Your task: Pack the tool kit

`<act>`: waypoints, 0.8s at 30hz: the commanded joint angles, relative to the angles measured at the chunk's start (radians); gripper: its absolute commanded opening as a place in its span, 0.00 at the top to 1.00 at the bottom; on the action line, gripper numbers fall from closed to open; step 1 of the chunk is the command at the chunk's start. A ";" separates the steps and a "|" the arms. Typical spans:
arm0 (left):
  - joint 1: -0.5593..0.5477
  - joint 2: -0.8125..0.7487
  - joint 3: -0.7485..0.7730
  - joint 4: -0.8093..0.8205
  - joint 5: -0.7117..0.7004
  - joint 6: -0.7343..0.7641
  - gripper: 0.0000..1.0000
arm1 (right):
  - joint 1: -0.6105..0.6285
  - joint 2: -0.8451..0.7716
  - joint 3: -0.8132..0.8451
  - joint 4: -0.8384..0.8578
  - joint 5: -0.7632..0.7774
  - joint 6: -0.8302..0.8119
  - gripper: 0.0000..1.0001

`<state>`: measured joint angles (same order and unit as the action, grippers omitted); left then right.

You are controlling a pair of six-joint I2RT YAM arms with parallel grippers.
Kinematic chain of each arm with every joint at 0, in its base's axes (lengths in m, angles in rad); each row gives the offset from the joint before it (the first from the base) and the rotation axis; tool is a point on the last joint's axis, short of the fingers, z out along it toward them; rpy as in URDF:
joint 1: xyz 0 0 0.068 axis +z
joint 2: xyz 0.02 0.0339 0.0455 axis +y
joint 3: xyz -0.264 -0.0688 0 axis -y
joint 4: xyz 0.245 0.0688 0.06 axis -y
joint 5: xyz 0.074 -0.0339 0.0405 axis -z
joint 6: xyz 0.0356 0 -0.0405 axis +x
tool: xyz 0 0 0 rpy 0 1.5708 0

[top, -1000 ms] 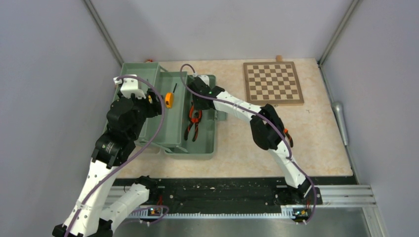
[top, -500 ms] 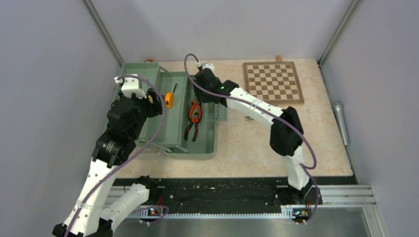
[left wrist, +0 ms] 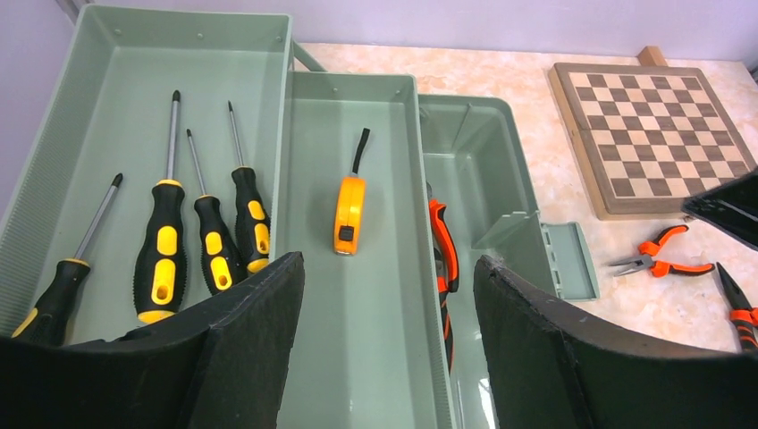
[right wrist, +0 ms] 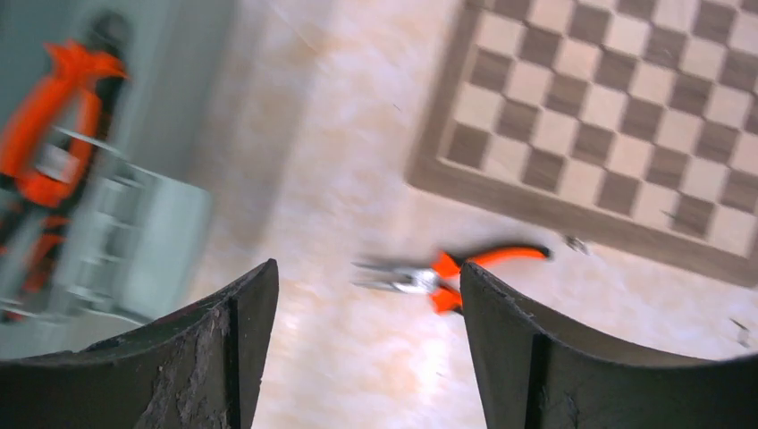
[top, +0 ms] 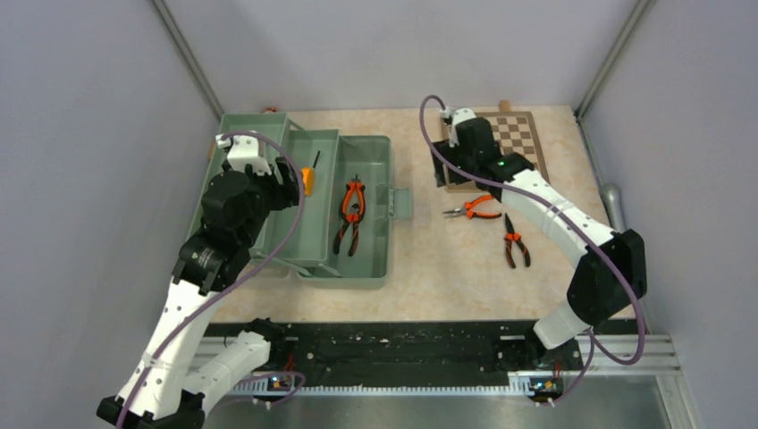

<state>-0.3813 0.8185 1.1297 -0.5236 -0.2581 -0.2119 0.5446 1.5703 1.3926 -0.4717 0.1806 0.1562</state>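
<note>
The pale-green toolbox [top: 366,259] stands open at the left, trays spread. Several yellow-black screwdrivers [left wrist: 161,259] lie in its left tray and the orange tape measure [left wrist: 349,214] in the middle tray. Two pairs of orange-handled pliers [top: 352,214] lie in the deep right compartment. Two more pliers [top: 474,209] [top: 513,241] lie on the table to the right of the box. My left gripper [left wrist: 389,277] hovers open over the middle tray, empty. My right gripper [right wrist: 368,277] hangs open and empty above the table, just short of the needle-nose pliers [right wrist: 447,268].
A wooden chessboard [top: 493,149] lies at the back right, close behind my right gripper. The toolbox latch [top: 400,204] juts toward the loose pliers. Grey walls close in the table on three sides.
My right arm has swung from over the toolbox to the table by the chessboard, and its jaws have opened. The pliers it was over stay in the box. The left arm has barely moved.
</note>
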 commanded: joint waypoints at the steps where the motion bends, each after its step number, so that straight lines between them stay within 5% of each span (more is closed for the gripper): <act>1: -0.003 0.010 0.026 0.053 0.018 -0.013 0.26 | -0.133 -0.088 -0.109 0.012 -0.157 -0.251 0.27; 8: -0.003 0.023 0.040 0.053 0.035 -0.026 0.27 | -0.282 -0.001 -0.170 -0.026 -0.288 -0.318 0.25; 17: -0.003 0.005 0.044 0.034 0.007 -0.008 0.27 | -0.311 0.193 -0.177 -0.029 -0.428 -0.321 0.28; 24: -0.002 -0.001 0.032 0.038 -0.002 0.001 0.27 | -0.311 0.224 -0.234 0.009 -0.396 -0.358 0.28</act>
<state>-0.3813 0.8310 1.1355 -0.5236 -0.2478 -0.2180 0.2390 1.7893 1.1706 -0.5026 -0.2054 -0.1654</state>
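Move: The needle-nose pliers lie about 11 cm to the right of the open right hand, level with it front to back and some 20 cm below. The chessboard's middle is about 19 cm ahead and 19 cm right, and the black-nosed pliers about 11 cm back and 19 cm right. The pliers packed in the toolbox lie about 22 cm left and 2 cm back. From the left hand, the needle-nose pliers are roughly 11 cm ahead, 43 cm right and 34 cm down. Towards the needle-nose pliers the right hand, open and empty, swings right by about 10 cm while already sinking. It then drops more steeply, about 17 cm down in all, easing back some 3 cm late on. The wrist tips the fingers about 25 degrees further down and turns slightly counter-clockwise; the fingers stay wide open, ending close above and just short of the pliers. ##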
